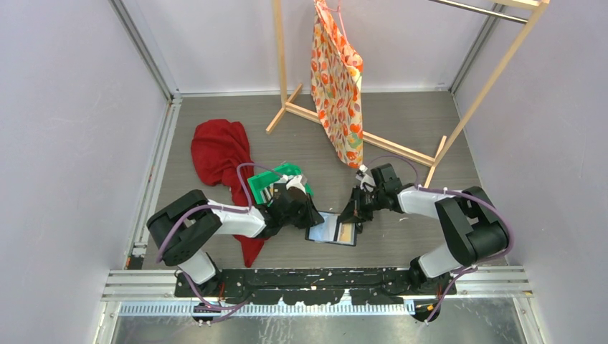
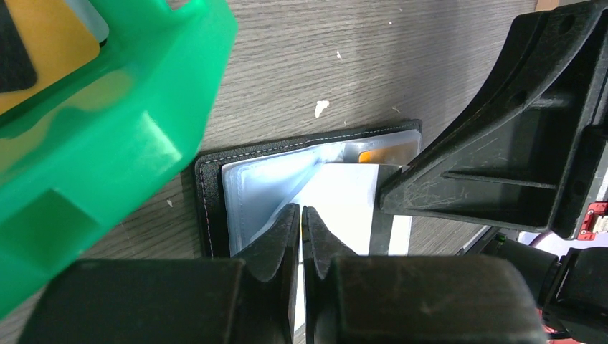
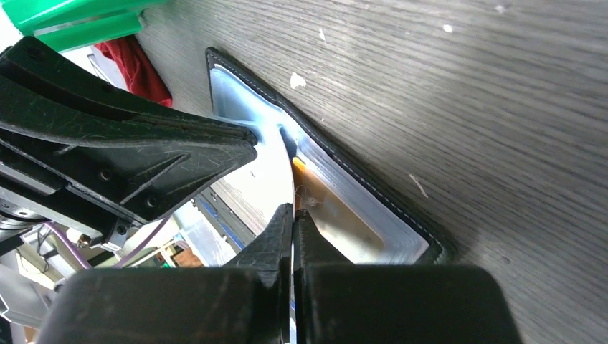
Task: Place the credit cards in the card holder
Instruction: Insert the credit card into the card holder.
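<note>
The black card holder (image 1: 330,229) lies open on the table between my arms, its pale blue-grey lining up. An orange credit card (image 3: 310,180) sits in its right-hand pocket. My left gripper (image 2: 301,210) is shut on a clear sleeve of the card holder (image 2: 265,186), which is lifted off the left half. My right gripper (image 3: 293,210) is shut on a thin sleeve edge that rises from the fold. Its broad black finger (image 2: 502,143) looms at the right of the left wrist view. An orange-yellow credit card (image 2: 43,43) with a dark mark lies in the green tray (image 2: 107,143).
The green tray (image 1: 287,175) stands just behind my left gripper (image 1: 313,217). A red cloth (image 1: 219,154) lies at the back left. A wooden rack (image 1: 401,147) with a hanging patterned bag (image 1: 337,86) stands behind my right gripper (image 1: 355,215).
</note>
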### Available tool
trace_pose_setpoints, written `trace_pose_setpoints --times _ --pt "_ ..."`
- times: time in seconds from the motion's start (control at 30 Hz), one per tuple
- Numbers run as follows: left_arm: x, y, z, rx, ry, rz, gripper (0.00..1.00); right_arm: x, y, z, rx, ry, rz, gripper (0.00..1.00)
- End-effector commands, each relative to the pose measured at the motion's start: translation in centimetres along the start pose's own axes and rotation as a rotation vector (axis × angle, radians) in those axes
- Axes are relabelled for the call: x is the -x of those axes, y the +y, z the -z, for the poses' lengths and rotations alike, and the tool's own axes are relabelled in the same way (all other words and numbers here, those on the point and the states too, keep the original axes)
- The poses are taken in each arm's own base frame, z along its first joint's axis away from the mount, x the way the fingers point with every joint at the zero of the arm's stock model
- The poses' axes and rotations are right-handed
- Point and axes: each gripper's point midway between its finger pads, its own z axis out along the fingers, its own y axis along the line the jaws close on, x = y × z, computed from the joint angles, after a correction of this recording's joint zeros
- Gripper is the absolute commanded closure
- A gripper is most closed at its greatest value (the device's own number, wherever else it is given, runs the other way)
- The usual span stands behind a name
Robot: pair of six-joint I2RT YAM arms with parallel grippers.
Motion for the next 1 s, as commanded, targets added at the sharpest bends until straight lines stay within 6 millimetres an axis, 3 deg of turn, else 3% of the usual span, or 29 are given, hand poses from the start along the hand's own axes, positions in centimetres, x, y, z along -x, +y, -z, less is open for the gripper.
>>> trace_pose_setpoints --times 0.0,0.3,0.43,0.57,0.67,0.8,0.97 --pt "-0.8 3.0 -0.6 0.102 0.033 -0.012 0.93 -1.1 0.0 -0.8 -0.013 0.051 0.016 0.99" --pt "-0.8 2.4 -0.7 0.077 0.033 -0.005 0.92 -0.5 -0.3 -1.8 -0.008 0.028 0.012 0.99" --pt "-0.3 1.4 -0.1 0.036 0.018 -0.004 0.86 0.2 -0.2 -2.2 0.010 0.011 0.027 0.98" --pt "1.2 -1.1 1.6 -0.033 -0.016 -0.016 0.75 0.7 0.6 -2.1 0.041 -0.004 0.057 0.83" --pt "1.7 -1.9 3.3 -0.050 -0.023 -0.048 0.70 1.2 1.8 -1.7 0.064 -0.008 0.108 0.66" --pt "1.6 -1.3 5.4 -0.048 -0.027 -0.103 0.68 1.4 2.1 -0.5 0.021 -0.003 0.175 0.38" --pt "1.7 0.1 7.3 -0.022 -0.061 -0.159 0.67 2.1 2.1 0.4 -0.035 -0.022 0.224 0.22"
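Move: The white striped card is still pinched at its right edge by the right hand, its middle about 2 cm left and 2 cm back of that hand. The card holder's left pocket lies roughly 6 cm left, 2 cm back and 2 cm below, and the orange card about 2 cm right and 3 cm back. The left hand is at the pocket's lip, the pocket's middle 1 cm left, 1 cm back and 1 cm down. The green tray is some 11 cm ahead and 11 cm left of the left hand. The right hand keeps its pinch on the white card and pushes it about 1.5 cm left into the left pocket, easing slightly down, while the closed left fingers hold at the clear lip. Then both let go: the right opens wide and comes up and a little forward, still drifting left; the left opens partly and lifts about 6.5 cm, drawing off left and back. ##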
